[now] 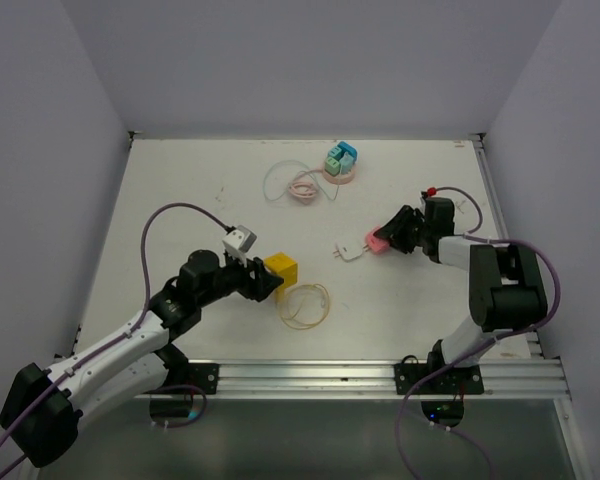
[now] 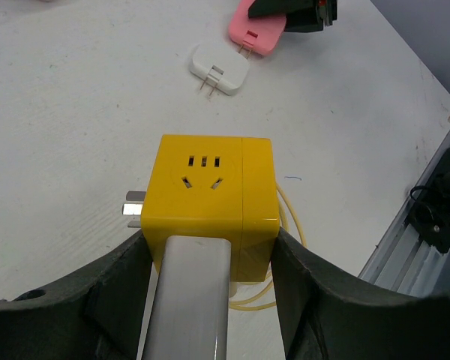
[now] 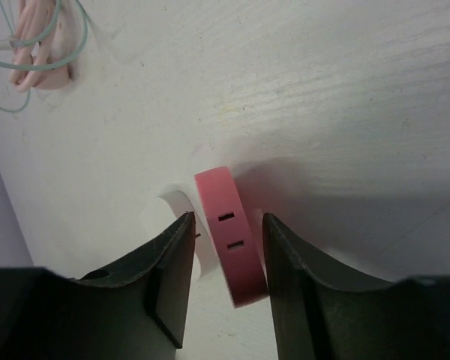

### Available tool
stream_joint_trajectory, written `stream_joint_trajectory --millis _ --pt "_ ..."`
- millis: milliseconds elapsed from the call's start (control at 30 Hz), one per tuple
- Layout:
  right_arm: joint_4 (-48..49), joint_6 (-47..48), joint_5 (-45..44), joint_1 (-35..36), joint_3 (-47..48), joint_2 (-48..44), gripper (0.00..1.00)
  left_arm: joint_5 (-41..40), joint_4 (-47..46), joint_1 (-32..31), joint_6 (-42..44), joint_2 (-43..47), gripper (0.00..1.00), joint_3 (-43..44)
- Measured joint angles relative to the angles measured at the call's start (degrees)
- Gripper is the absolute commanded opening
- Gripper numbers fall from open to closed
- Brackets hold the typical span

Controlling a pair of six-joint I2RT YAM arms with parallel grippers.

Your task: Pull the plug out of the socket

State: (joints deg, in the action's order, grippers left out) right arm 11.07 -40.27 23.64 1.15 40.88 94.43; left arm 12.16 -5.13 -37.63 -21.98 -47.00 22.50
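My left gripper is shut on a yellow cube socket, its fingers pressed against both side faces. The cube's slotted face is bare and metal prongs stick out of its left side. To the right, a pink plug lies on the table beside a white plug, with its prongs showing in the gap between the two. My right gripper is open and straddles the pink plug, with gaps on both sides. The white plug is partly hidden behind the left finger.
A yellow cable loop lies just under and right of the cube. At the back stand a teal and pink block and a coil of thin cable. An aluminium rail runs along the near edge.
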Motion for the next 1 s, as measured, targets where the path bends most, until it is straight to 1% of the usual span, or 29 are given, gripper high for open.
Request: stream_joint_trajectory --millis 33,100,133,267,400,533,600,667,700,733,833,900,1000 --pt "-0.2 0.3 -0.2 -0.2 0.0 0.0 0.54 0.1 0.1 0.0 0.0 0.0 0.0 0.0" --pt "-2.0 1.4 -1.1 -0.6 0.0 -0.6 0.61 0.4 0.2 0.0 0.0 0.0 0.0 0.0" --pt "-3.5 1.8 -2.0 -0.7 0.0 -1.3 0.69 0.6 0.2 0.0 0.0 0.0 0.0 0.0" --pt "-9.2 4.0 -5.4 -0.8 0.0 -6.7 0.81 1.4 0.1 0.0 0.0 0.0 0.0 0.0" --pt "-14.1 5.8 -6.9 -0.8 0.0 -14.2 0.86 2.6 0.1 0.0 0.1 -0.3 0.0 0.0" --pt "-17.4 6.7 -4.8 -0.2 0.5 -19.8 0.89 4.4 0.1 0.0 0.6 -1.1 0.0 0.3" --pt "-19.0 6.9 -3.1 1.3 1.0 -21.9 0.91 5.2 0.1 0.0 1.0 -1.4 0.0 0.7" --pt "-20.5 6.9 -2.1 4.3 2.0 -23.7 0.93 5.8 0.2 0.0 1.9 -1.9 0.0 1.6" --pt "-21.1 6.9 -1.7 6.4 2.5 -24.5 0.98 6.2 0.2 0.0 2.4 -2.2 0.0 2.1" --pt "-21.3 6.8 -1.2 8.1 2.9 -25.1 0.98 6.6 0.2 0.0 3.1 -2.6 0.0 2.8" --pt "-21.8 5.8 0.3 15.6 5.0 -26.4 0.99 7.6 0.7 0.0 5.3 -4.0 0.0 5.6" --pt "-21.7 4.9 1.4 19.5 6.4 -26.5 0.99 8.9 1.5 0.0 7.2 -5.2 0.0 8.0" --pt "-19.9 1.7 3.3 23.4 7.0 -26.7 0.99 10.9 2.1 0.0 10.2 -6.2 0.0 10.9"
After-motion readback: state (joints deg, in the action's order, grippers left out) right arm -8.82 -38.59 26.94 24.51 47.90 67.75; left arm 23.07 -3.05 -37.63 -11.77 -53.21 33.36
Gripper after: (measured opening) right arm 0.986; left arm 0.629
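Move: The cord plug under the yellow socket, which the left hand holds up, lies about 16 cm back, 24 cm left and 5 cm above the right hand; the socket's middle is some 4 cm higher. The pink plug is at the right fingertips, and the white plug some 7 cm left, 3 cm back and 2 cm lower. The yellow cord coil lies 18 cm back, 20 cm left and 3 cm lower. From the left hand, the cord plug is level fore and aft, 2 cm right and 4 cm below. The right fingers go on opening to full width and come free of the pink plug, the hand first easing about 3 cm right while drawing back and lifting, then sweeping left, up and back towards the yellow socket, to end some 15 cm higher and 13 cm farther left, turned roughly 30 degrees, mostly counter-clockwise. The left hand keeps its grip on the socket, drifts slightly back and right, then raises it about 5 cm, swinging some 13 degrees clockwise and tipping the fingers up a little. ##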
